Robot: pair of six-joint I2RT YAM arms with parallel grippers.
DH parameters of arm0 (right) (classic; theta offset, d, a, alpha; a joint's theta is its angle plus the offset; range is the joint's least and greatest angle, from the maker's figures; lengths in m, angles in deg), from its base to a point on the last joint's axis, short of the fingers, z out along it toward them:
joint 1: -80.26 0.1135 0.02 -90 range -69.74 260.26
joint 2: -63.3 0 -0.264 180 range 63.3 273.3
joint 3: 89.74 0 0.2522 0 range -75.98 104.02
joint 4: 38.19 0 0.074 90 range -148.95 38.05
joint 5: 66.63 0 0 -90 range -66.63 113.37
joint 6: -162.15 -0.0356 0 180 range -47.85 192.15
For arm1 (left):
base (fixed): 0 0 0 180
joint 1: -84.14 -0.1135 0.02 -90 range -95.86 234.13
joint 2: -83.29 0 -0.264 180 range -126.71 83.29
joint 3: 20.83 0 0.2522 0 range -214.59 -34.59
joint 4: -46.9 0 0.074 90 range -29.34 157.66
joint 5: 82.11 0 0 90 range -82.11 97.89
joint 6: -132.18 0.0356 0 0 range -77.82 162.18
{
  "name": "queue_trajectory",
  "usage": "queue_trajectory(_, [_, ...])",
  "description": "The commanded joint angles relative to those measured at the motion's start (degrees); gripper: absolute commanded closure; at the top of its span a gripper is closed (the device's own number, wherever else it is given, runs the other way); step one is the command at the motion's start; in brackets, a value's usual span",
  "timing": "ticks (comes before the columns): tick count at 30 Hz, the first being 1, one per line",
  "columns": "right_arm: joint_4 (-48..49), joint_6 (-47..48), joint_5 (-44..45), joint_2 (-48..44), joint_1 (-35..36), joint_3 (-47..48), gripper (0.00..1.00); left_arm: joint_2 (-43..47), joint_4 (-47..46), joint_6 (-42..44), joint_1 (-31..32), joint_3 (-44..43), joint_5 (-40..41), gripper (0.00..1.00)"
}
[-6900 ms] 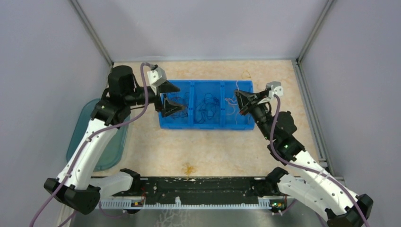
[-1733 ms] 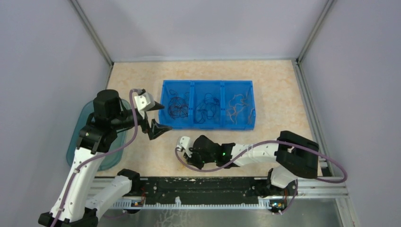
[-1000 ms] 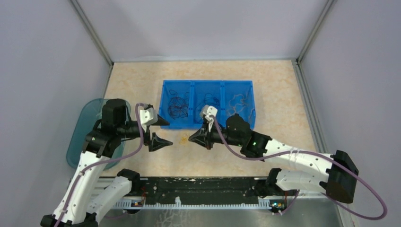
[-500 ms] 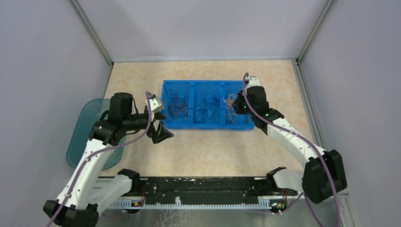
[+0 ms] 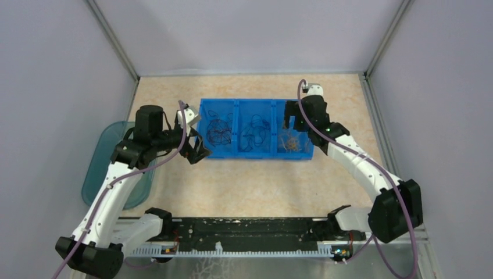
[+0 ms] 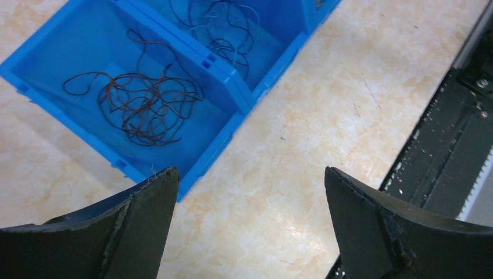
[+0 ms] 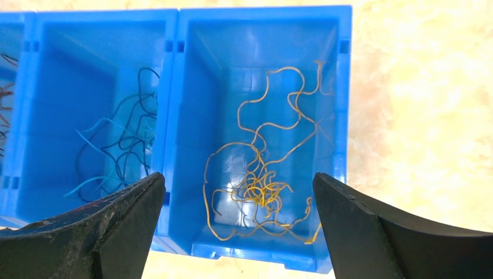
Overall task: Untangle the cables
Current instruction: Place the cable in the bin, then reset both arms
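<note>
A blue three-part bin [image 5: 256, 154] stands mid-table. The cables lie sorted in it. Dark brown-black cables [image 5: 219, 132] [image 6: 139, 102] fill the left part. Blue and black cables [image 5: 256, 132] [image 7: 119, 151] are in the middle part. Yellow-orange cables [image 5: 290, 141] [image 7: 261, 186] rest in the right part. My left gripper [image 5: 195, 138] [image 6: 250, 171] hangs open at the bin's near-left corner, over bare table, holding nothing. My right gripper [image 5: 289, 121] [image 7: 238, 174] hangs open above the yellow-orange cables, apart from them and empty.
A teal translucent lid [image 5: 102, 168] lies at the table's left edge under my left arm. A black rail [image 5: 250, 232] runs along the near edge. Grey walls and metal posts close in the back and both sides.
My right arm swung from the front of the table to above the bin's right part and opened; the yellow-orange cables it carried now lie there. My left gripper moved closer to the bin.
</note>
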Motion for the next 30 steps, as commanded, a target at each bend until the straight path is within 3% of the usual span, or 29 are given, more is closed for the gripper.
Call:
queue_trajectory(1, [4.04, 0.73, 5.02, -7.5, -0.06, -2.12, 0.01, -2.19, -4.86, -2.32, -3.76, -1.75, 1.99, 0.0])
queue_trajectory(7, [11.05, -0.1, 18.51, -16.96, -0.78, -14.92, 0.01, -6.96, -16.26, -7.25, -14.43, 3.47, 1.19, 0.0])
queue_trajectory(17, [39.96, 6.5, 32.91, -34.67, -8.26, -44.47, 0.01, -12.65, -37.75, -8.36, -20.64, 18.91, 5.91, 0.0])
queue_trajectory(22, [49.63, 3.86, 36.37, -31.67, -12.01, -49.75, 0.01, -12.43, -57.38, -9.8, -21.46, 29.0, 6.75, 0.0])
queue_trajectory(30, [67.85, 4.25, 34.03, -13.96, -15.09, -51.68, 0.01, -15.16, -98.62, -13.86, -21.65, 48.97, 10.1, 0.0])
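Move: The yellow-orange cable already lies loose in the bin's right compartment, almost straight below the open right hand, some 17 cm down. From that hand the blue cable is about 20 cm left and 3 cm ahead, the dark cable about 38 cm left and 3 cm ahead. From the left hand the orange cable is some 39 cm right and 13 cm ahead; the bin's near left corner stands about 7 cm ahead, 7 cm left and 14 cm down. The orange cable is left lying as the empty right hand rises a little, then swings about 20 cm right, back and down past the bin's right end, turning clockwise and tipping up. The left hand goes forward and left, then sinks some 15 cm by the bin's near left corner, turning about 30 degrees counter-clockwise, its right finger pushing the corner forward. Both grippers stay wide open. ##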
